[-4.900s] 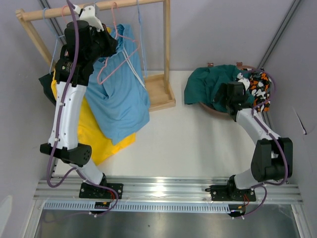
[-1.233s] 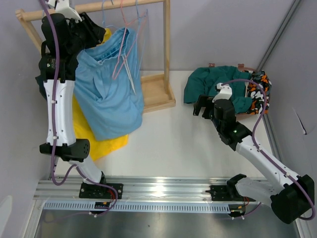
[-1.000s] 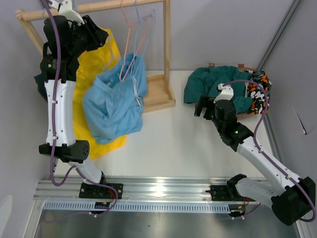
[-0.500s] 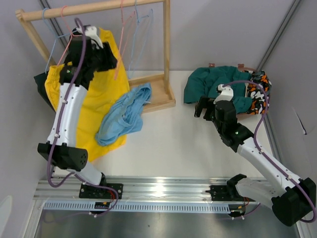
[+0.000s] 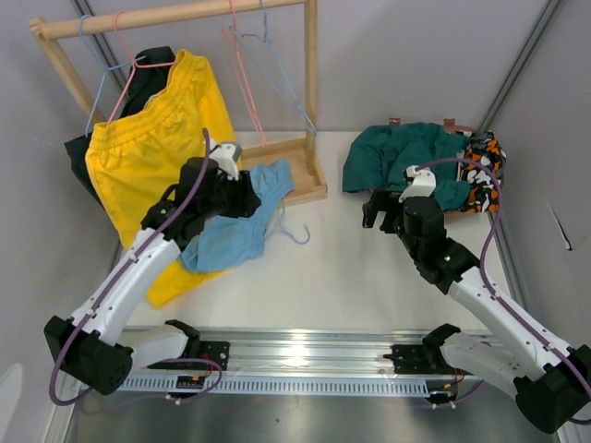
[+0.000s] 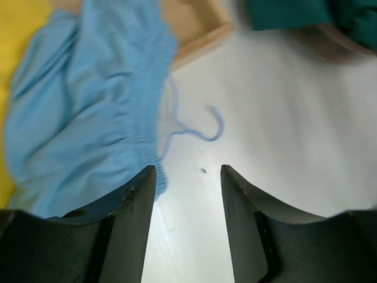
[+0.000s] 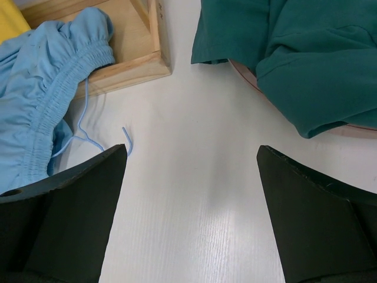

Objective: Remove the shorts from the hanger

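Note:
The light blue shorts [image 5: 231,235] lie crumpled on the table by the rack's base, with a thin blue hanger hook [image 5: 294,231] sticking out of the waistband. They also show in the left wrist view [image 6: 82,112] and the right wrist view [image 7: 41,100]. My left gripper [image 5: 251,199] is open and empty, low over the table at the shorts' right edge [image 6: 188,171]. The yellow shorts [image 5: 152,138] hang on a pink hanger, with the black shorts [image 5: 155,57] behind them. The teal shorts [image 5: 402,152] and patterned shorts [image 5: 482,161] lie in the basket. My right gripper [image 5: 374,208] is open and empty over bare table [image 7: 191,153].
The wooden rack's rod [image 5: 175,14] carries an empty pink hanger [image 5: 245,83] and an empty blue hanger [image 5: 286,83]. Its base tray [image 5: 300,171] stands behind the blue shorts. The basket's rim [image 7: 353,128] is at the right, near the wall.
The light blue shorts came down off the rod with their hanger and now lie on the table. My left arm has dropped from the rack to the shorts. My right arm has hardly moved.

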`<action>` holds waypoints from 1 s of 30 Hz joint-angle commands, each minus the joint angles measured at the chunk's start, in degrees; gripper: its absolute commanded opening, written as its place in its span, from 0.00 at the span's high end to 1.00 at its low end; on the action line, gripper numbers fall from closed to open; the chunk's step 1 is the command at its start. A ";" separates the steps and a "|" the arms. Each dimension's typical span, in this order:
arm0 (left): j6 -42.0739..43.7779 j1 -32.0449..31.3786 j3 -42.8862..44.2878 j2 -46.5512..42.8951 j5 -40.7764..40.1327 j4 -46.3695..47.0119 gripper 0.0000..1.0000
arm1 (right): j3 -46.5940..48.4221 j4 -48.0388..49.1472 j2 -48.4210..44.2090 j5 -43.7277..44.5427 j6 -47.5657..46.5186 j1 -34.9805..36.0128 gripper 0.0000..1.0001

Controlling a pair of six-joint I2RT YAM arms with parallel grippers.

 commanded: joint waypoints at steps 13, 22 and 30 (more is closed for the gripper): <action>2.15 -18.36 7.51 25.27 -21.80 -0.84 0.52 | -2.86 -3.54 -7.83 3.47 0.15 0.58 0.01; 1.88 -18.27 11.74 33.56 -26.12 -2.34 0.49 | -4.62 -3.81 -10.55 2.51 0.15 -0.48 0.01; 1.88 -18.27 11.22 37.17 -23.92 -2.34 0.50 | -4.53 -4.33 -10.99 2.33 0.33 -1.01 0.01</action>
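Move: The neck of the blue hanger, just outside the waistband of the dropped blue shorts, lies about 6 cm ahead of the left hand, 9 cm to its right and 22 cm below. The shorts' middle is roughly 10 cm left of that neck and level with it. The wooden rack base lies some 13 cm beyond the neck and 3 cm farther right. From the right hand, the neck is about 20 cm left, 7 cm ahead and 22 cm below. Rightward and then steeply down, the left hand swings about 9 cm across and sinks some 16 cm towards the blue hanger's neck, easing slightly forward on the way. The wrist turns about 35 degrees, bringing the fingers to point more steeply down, half open beside the waistband. The right hand, wide open, drifts about 4 cm back and right. ##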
